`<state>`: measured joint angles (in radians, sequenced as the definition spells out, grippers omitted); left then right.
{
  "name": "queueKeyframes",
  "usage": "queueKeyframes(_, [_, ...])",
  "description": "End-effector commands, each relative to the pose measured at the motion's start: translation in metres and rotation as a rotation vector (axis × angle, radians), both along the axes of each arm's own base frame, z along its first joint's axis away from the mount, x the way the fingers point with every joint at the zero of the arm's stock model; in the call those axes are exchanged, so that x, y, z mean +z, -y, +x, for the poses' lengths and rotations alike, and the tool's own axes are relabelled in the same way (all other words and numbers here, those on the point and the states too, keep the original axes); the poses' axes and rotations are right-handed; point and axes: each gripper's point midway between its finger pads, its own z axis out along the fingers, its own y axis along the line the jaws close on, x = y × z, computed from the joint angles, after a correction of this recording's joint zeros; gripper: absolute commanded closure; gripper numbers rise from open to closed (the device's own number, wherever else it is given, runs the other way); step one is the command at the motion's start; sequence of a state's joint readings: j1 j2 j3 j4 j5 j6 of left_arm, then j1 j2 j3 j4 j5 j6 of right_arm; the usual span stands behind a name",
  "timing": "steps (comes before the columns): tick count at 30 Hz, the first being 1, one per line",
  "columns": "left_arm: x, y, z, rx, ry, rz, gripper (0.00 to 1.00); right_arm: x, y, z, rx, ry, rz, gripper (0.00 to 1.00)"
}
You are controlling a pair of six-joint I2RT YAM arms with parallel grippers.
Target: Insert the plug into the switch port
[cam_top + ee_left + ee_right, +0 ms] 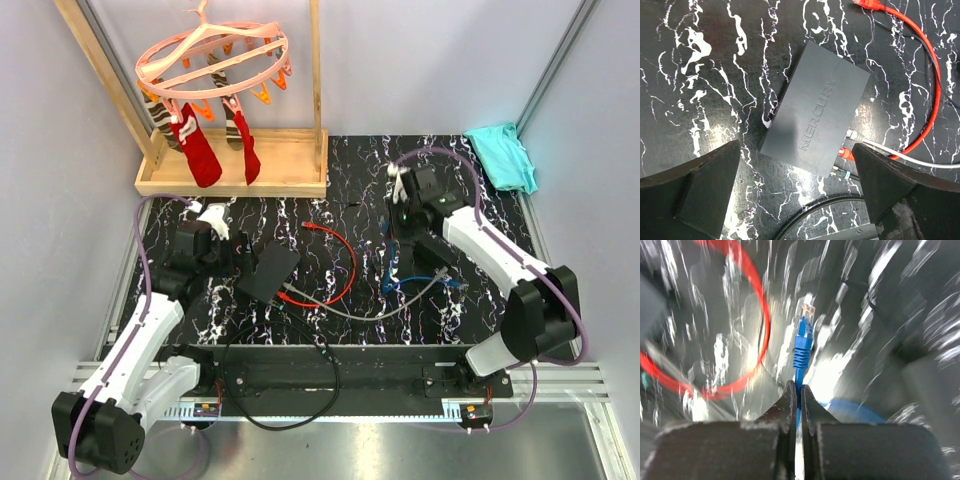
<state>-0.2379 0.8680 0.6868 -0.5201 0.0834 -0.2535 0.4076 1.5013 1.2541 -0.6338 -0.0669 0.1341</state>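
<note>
The switch (815,107) is a flat black box lying on the marbled table, also seen in the top view as the switch (270,272). Its port edge (844,145) faces lower right, with a grey-cabled plug (855,135) and a red plug (846,154) seated in it. My left gripper (797,192) hovers open above the switch's near corner, nothing between its fingers (700,185). My right gripper (799,390) is shut on the blue cable just behind the blue plug (803,332), whose clear tip points away from me. In the top view the right gripper (402,262) stands right of the red cable loop (345,260).
A grey cable (380,310) runs from the switch to the right and a black cable (300,400) toward the near edge. A wooden rack (230,175) with a pink sock hanger (212,55) stands at the back left. A teal cloth (500,155) lies at the back right.
</note>
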Motion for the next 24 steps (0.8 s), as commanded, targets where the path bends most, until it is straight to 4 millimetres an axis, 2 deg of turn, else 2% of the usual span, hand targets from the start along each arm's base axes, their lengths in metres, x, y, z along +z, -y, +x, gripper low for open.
queueKeyframes(1, [0.015, 0.014, 0.01, -0.052, 0.06, -0.056, 0.01, -0.024, -0.025, -0.057, 0.123, -0.217, 0.144, 1.0])
queueKeyframes(5, [0.014, 0.017, 0.01, -0.064, 0.051, -0.066, 0.01, -0.052, -0.011, -0.072, 0.079, -0.305, 0.082, 1.0])
queueKeyframes(9, [0.012, 0.02, 0.009, -0.078, 0.039, -0.078, 0.01, -0.062, 0.004, -0.076, 0.024, -0.324, 0.01, 1.0])
queueKeyframes(11, [0.013, 0.021, 0.009, -0.082, 0.04, -0.086, 0.01, -0.056, 0.006, -0.076, 0.047, -0.302, 0.003, 1.0])
queueKeyframes(14, [0.016, 0.028, 0.007, -0.097, 0.044, -0.124, 0.01, -0.025, -0.012, -0.069, 0.138, -0.176, 0.108, 1.0])
queueKeyframes(15, [0.018, 0.032, 0.005, -0.115, 0.048, -0.148, 0.01, -0.007, -0.023, -0.072, 0.192, -0.128, 0.175, 1.0])
queueKeyframes(17, [0.022, 0.039, 0.004, -0.119, 0.047, -0.194, 0.01, 0.01, -0.037, -0.067, 0.256, -0.042, 0.257, 1.0])
queueKeyframes(18, [0.027, 0.044, 0.002, -0.138, 0.056, -0.225, 0.01, 0.029, -0.051, -0.068, 0.319, 0.015, 0.336, 1.0])
queueKeyframes(20, [0.034, 0.051, -0.001, -0.14, 0.052, -0.28, 0.01, 0.036, -0.061, -0.072, 0.354, 0.02, 0.41, 1.0])
queueKeyframes(21, [0.043, 0.057, -0.002, -0.161, 0.072, -0.318, 0.01, 0.046, -0.07, -0.072, 0.393, 0.05, 0.464, 1.0])
queueKeyframes(23, [0.053, 0.063, -0.004, -0.157, 0.078, -0.381, 0.01, 0.049, -0.079, -0.077, 0.41, 0.048, 0.522, 1.0])
queueKeyframes(24, [0.061, 0.068, -0.004, -0.172, 0.089, -0.413, 0.01, 0.057, -0.088, -0.077, 0.447, 0.091, 0.55, 1.0])
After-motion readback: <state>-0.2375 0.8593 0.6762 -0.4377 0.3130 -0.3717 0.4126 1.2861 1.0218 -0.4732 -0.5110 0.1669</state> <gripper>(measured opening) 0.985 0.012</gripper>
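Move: The switch lies some 22 cm to the right hand's left, 7 cm nearer the base and 13 cm below it; that hand already pinches the blue plug. The red cable's bend is about 6 cm left, 4 cm back; the grey cable's sag 2 cm left, 15 cm back; the black box 9 cm right, 3 cm back, all about 14 cm lower. From the open left hand, the switch sits roughly 2 cm ahead, 3 cm right, 11 cm down. Right hand carries blue plug about 7 cm back, dipping, then up-left towards the switch; left hand sidles right. ##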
